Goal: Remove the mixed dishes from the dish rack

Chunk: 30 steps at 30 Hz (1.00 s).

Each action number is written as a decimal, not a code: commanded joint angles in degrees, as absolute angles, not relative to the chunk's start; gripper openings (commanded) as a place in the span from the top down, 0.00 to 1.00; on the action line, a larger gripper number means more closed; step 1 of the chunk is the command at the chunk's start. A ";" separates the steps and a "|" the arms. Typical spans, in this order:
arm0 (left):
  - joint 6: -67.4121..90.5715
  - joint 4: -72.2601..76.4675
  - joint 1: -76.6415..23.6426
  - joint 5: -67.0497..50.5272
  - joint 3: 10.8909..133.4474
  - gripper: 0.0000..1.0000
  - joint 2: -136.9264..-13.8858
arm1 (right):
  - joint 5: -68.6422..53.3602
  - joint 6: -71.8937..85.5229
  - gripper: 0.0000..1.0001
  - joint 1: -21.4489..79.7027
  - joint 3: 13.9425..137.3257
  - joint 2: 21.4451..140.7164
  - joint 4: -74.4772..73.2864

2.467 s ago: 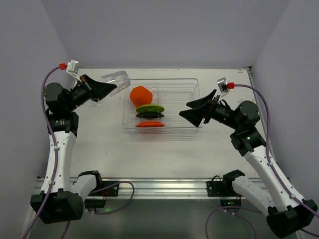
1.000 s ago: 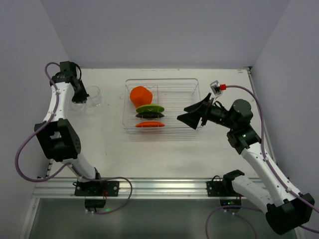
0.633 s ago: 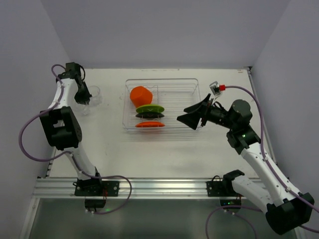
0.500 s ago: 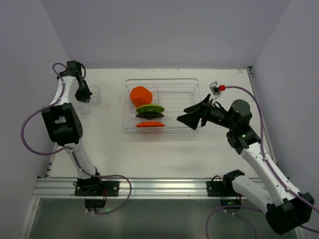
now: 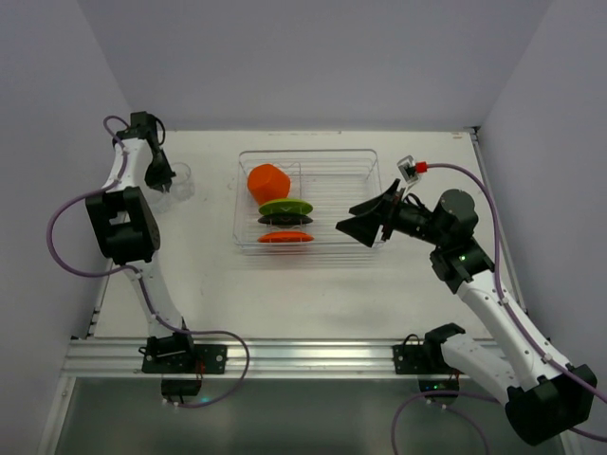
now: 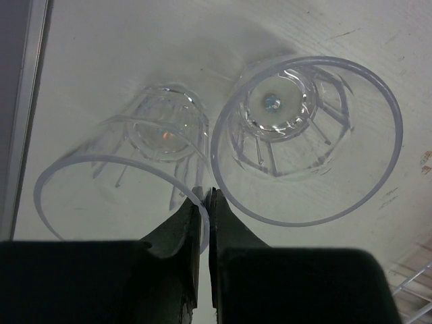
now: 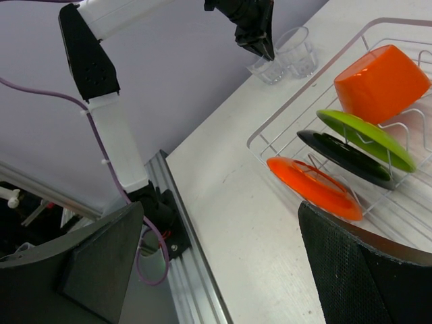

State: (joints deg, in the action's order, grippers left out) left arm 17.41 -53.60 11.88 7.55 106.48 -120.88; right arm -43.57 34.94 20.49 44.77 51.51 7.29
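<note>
Two clear tumblers stand mouth up side by side at the table's far left. My left gripper (image 6: pixel 206 196) is shut on the near rim of the left tumbler (image 6: pixel 162 131); the other tumbler (image 6: pixel 277 104) is just to its right. In the top view, the left gripper (image 5: pixel 161 180) hangs over those tumblers (image 5: pixel 180 178). The dish rack (image 5: pixel 332 159) holds an orange cup (image 5: pixel 268 180), a lime-green plate (image 5: pixel 285 207), a black plate (image 5: pixel 285 220) and an orange plate (image 5: pixel 285 237). My right gripper (image 5: pixel 365 220) is open and empty at the rack's right end.
The rack's wire corner (image 6: pixel 412 290) shows at the lower right of the left wrist view. Purple walls close in the table's left, back and right. The aluminium rail (image 5: pixel 303 355) with both arm bases runs along the near edge.
My left arm carried a clear tumbler from the rack to the far left and lowered it beside the other one. The right gripper tilted slightly and then stayed still.
</note>
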 commanded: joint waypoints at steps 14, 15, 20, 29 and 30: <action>17.40 -55.11 12.22 7.82 108.72 0.78 -120.94 | -45.79 34.54 0.01 20.21 44.56 51.86 9.58; 17.40 -55.19 12.22 7.91 108.81 0.77 -120.94 | -45.88 34.54 0.01 20.21 44.56 51.77 9.58; 17.40 -55.28 12.22 7.56 108.81 0.62 -120.85 | -45.97 34.54 0.01 20.13 44.47 51.68 9.58; 17.49 -56.60 12.22 7.65 110.04 0.56 -117.60 | -46.14 34.63 0.01 20.13 44.74 52.29 9.58; 17.32 -56.95 12.22 7.12 110.30 0.56 -117.25 | -46.14 34.54 0.01 20.21 44.74 52.38 9.58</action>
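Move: The clear glass being set down is already pinched by its rim in the left hand; its middle lies about 4 cm to that hand's left, 1 cm back and 5 cm below. A second clear glass stands some 4 cm ahead and 4 cm to the hand's right, its middle about 5 cm below. The orange bowl in the rack is roughly 28 cm right and 2 cm ahead. From the right hand the pinched glass lies about 52 cm left, 22 cm ahead and 27 cm below. The glass's rim is let go where the glass is, beside the other one: the left fingers, shut on it and pointing steeply down, spread steadily to a bit under half open, one staying inside the glass and the other outside in the gap between the glasses. The left hand otherwise stays in place, easing back only about half a centimetre, with no lift yet. ##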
